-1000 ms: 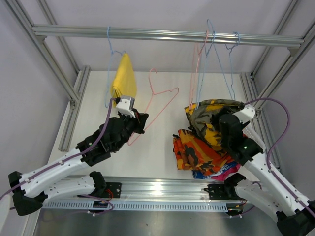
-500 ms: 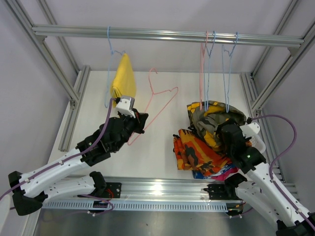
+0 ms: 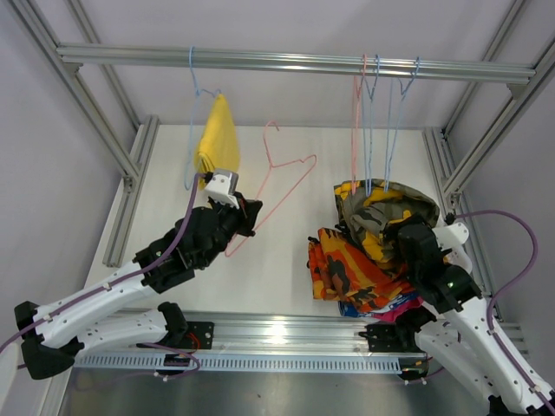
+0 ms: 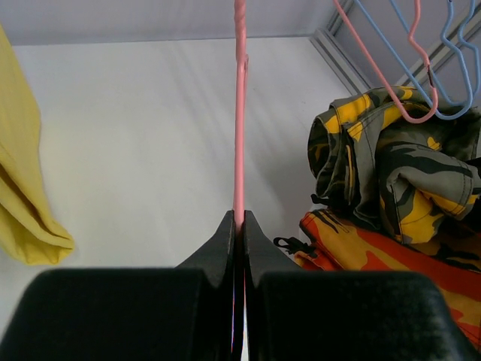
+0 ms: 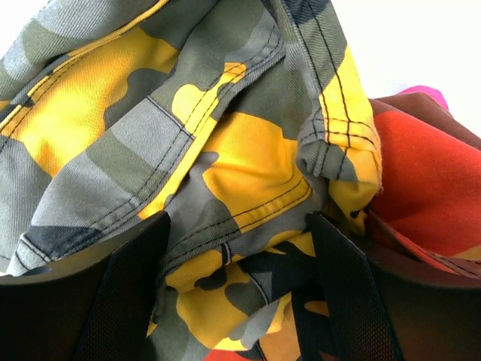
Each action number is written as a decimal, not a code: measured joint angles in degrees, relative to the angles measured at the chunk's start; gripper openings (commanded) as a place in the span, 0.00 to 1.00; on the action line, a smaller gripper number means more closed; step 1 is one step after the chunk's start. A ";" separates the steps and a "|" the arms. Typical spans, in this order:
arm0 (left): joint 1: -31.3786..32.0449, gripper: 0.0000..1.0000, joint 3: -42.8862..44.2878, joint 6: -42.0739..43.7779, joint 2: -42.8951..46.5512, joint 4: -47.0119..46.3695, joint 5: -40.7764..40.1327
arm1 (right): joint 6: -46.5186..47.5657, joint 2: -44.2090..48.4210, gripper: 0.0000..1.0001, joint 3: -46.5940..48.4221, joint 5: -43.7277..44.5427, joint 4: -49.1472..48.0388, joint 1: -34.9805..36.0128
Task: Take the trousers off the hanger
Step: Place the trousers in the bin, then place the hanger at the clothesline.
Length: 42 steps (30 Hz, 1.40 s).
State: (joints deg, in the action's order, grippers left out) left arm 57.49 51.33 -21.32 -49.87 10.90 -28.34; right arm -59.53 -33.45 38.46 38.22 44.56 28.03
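Plain yellow trousers (image 3: 217, 139) hang folded over a blue hanger (image 3: 194, 82) on the rail at the left; they also show in the left wrist view (image 4: 19, 188). My left gripper (image 3: 244, 214) is shut on the wire of an empty pink hanger (image 3: 286, 173), seen between its jaws in the left wrist view (image 4: 240, 113). Camouflage trousers (image 3: 381, 204) lie on top of a pile with orange-red trousers (image 3: 347, 269), blue-and-white trousers (image 3: 364, 305) and magenta trousers (image 3: 406, 305). My right gripper (image 5: 237, 278) is open, its fingers either side of a camouflage fold (image 5: 225, 165).
Three empty hangers, one pink (image 3: 356, 113) and two blue (image 3: 388, 121), hang on the rail (image 3: 286, 61) above the pile. Aluminium frame posts stand at both sides (image 3: 104, 139). The white tabletop (image 3: 277, 251) lies between the arms.
My right arm has drawn back and down toward the near right with its gripper on the pile. The empty hangers above it have swung back to hang straight. The left arm has not moved.
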 measured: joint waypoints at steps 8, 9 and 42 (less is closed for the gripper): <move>0.66 0.01 0.37 0.37 -0.02 0.17 0.22 | 4.15 5.16 0.80 3.98 -0.52 1.81 0.33; 0.70 0.01 0.61 0.42 -0.02 0.44 0.20 | 4.61 5.09 0.80 5.62 -0.44 2.14 0.33; 2.97 0.01 20.31 17.42 -6.43 2.82 -18.69 | 15.78 6.05 0.82 12.57 -5.03 -3.69 0.33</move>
State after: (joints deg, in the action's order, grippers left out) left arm 60.47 71.64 -3.90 -56.29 13.72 -47.03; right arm -43.75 -27.40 51.03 33.19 40.86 28.36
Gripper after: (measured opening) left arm 0.014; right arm 0.812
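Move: My left hand still holds the empty pink hanger. Its free stretch of rail is roughly 23 cm ahead, 4 cm left and 28 cm up, and the yellow trousers hang 20 cm ahead, 11 cm left, near hand height. My open right hand is down at the camo trousers, their middle about 4 cm ahead, 3 cm left and 4 cm below. The orange trousers show some 8 cm back, 8 cm left, 8 cm below; the other empty hangers hang about 13 cm ahead, 9 cm left, 17 cm up. I draw my right hand almost straight up off the camo trousers in the bin, fingers kept wide open, about 12 cm, its tips lifting some 15 degrees. With my left hand I keep the pink hanger pinched and raise it about 11 cm, drifting left, most of it in the second half, tipping the fingers up and turning counter-clockwise to carry the hook towards the rail. ##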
